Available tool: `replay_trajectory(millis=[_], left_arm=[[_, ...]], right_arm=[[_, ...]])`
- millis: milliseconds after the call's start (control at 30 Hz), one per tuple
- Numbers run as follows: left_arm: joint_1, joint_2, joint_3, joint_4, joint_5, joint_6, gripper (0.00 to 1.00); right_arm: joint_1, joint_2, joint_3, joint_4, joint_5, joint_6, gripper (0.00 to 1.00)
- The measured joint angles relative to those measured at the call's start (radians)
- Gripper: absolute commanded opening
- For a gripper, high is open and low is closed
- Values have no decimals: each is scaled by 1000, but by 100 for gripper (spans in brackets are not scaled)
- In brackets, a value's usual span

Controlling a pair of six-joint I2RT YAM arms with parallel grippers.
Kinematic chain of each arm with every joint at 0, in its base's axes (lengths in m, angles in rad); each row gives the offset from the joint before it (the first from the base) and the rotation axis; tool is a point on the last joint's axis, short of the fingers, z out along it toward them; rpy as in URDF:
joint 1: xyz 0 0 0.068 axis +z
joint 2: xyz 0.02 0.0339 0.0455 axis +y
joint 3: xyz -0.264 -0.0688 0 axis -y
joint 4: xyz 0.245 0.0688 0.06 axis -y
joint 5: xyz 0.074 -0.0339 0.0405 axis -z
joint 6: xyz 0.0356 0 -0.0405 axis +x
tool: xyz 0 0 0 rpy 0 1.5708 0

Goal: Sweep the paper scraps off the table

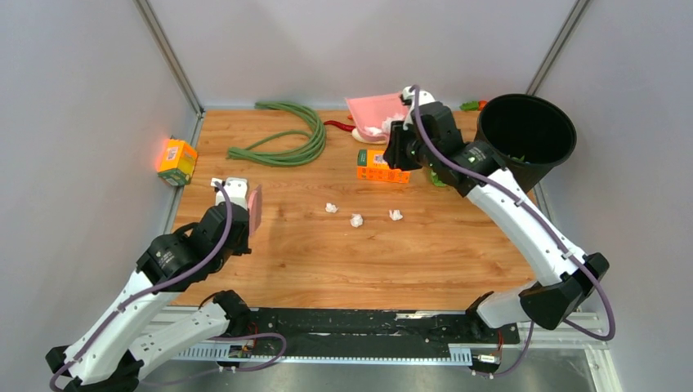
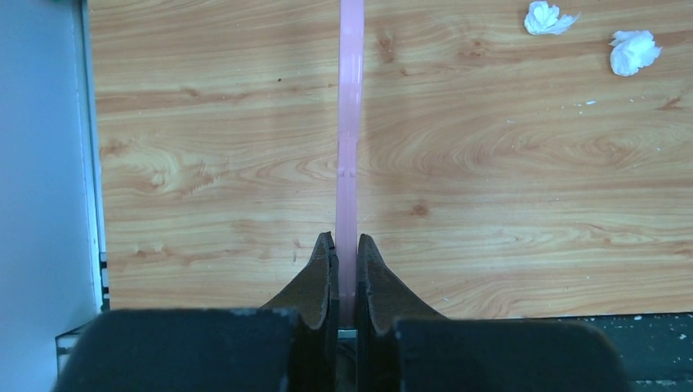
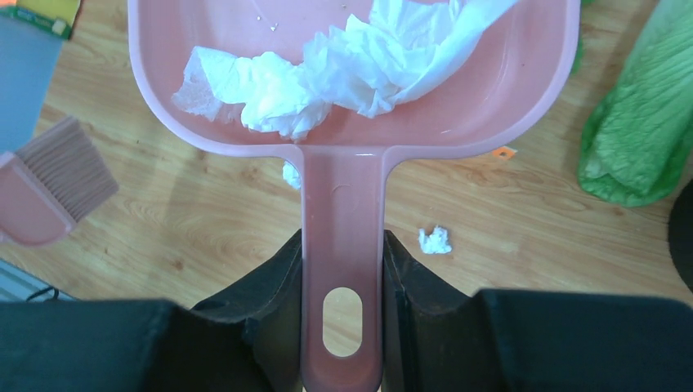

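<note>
Three paper scraps point(image 1: 331, 207) point(image 1: 356, 220) point(image 1: 395, 215) lie mid-table point(image 1: 343, 261). Two of them point(image 2: 547, 18) point(image 2: 634, 51) show at the top right of the left wrist view. My left gripper point(image 1: 249, 214) point(image 2: 345, 238) is shut on a thin pink brush point(image 1: 255, 208) point(image 2: 350, 122), held edge-on just left of the scraps. My right gripper point(image 1: 394, 139) point(image 3: 342, 237) is shut on the handle of the pink dustpan point(image 1: 372, 109) point(image 3: 343, 196), raised at the back of the table. Crumpled white paper point(image 3: 343, 73) fills the pan. One scrap point(image 3: 435, 240) lies below it on the wood.
A black bucket point(image 1: 527, 135) stands at the back right. A coiled green rope point(image 1: 286, 139) lies at the back left. An orange box point(image 1: 382, 166) sits under my right wrist, another orange box point(image 1: 176, 161) at the left edge, and a green leafy vegetable point(image 3: 637, 139) beside the bucket.
</note>
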Motion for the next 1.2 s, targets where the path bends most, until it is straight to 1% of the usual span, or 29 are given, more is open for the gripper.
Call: replay_trajectory(millis=[200,433,600,800,867,1067,1200], left_arm=[[1,-16,-3,4,10,5,0],[5,-21,-6,6,11,8,0],[5,-33,-6,8,14,8,0],[5,-47,-13,14,19,11,0],[5,-52,-13,16,19,11,0],[5,-76,-13,18,22,13,0],[5,-90,-13,18,22,15,0]], right_arm=[[-177,-21,41,-8,-76,-4,0],[-406,-21,81,-9,-208,10,0],[-509,-21,85,-9,-280,52,0],[-612,-21,85,-8,-386,135,0],[-656,-21,85,-7,-415,166,0],[-842,-20,67,28,-557,303,0],[-905,-15,63,46,-621,380,0]])
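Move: The black bin stands some 28 cm to the right of the right hand, which holds the loaded dustpan, and about 5 cm farther out, its middle roughly 17 cm lower. The cabbage lies 14 cm right and 15 cm ahead of that hand, the orange box 9 cm straight ahead, and the nearest loose scrap 3 cm right and 3 cm back, all nearly 30 cm below. From the left hand the bin is about 60 cm right, 20 cm ahead and 10 cm lower. The right arm swings the pink dustpan by its handle across to the right, about 21 cm, over the orange box and cabbage side towards the bin, going some 7 cm outward and about as far up, most of the outward part in the first half. The hand swivels clockwise about 30 degrees as it goes and, mainly in the second half, rolls its left side up nearly 40 degrees, tilting the pan towards the bin's mouth while the fingers keep their grip on the handle. ##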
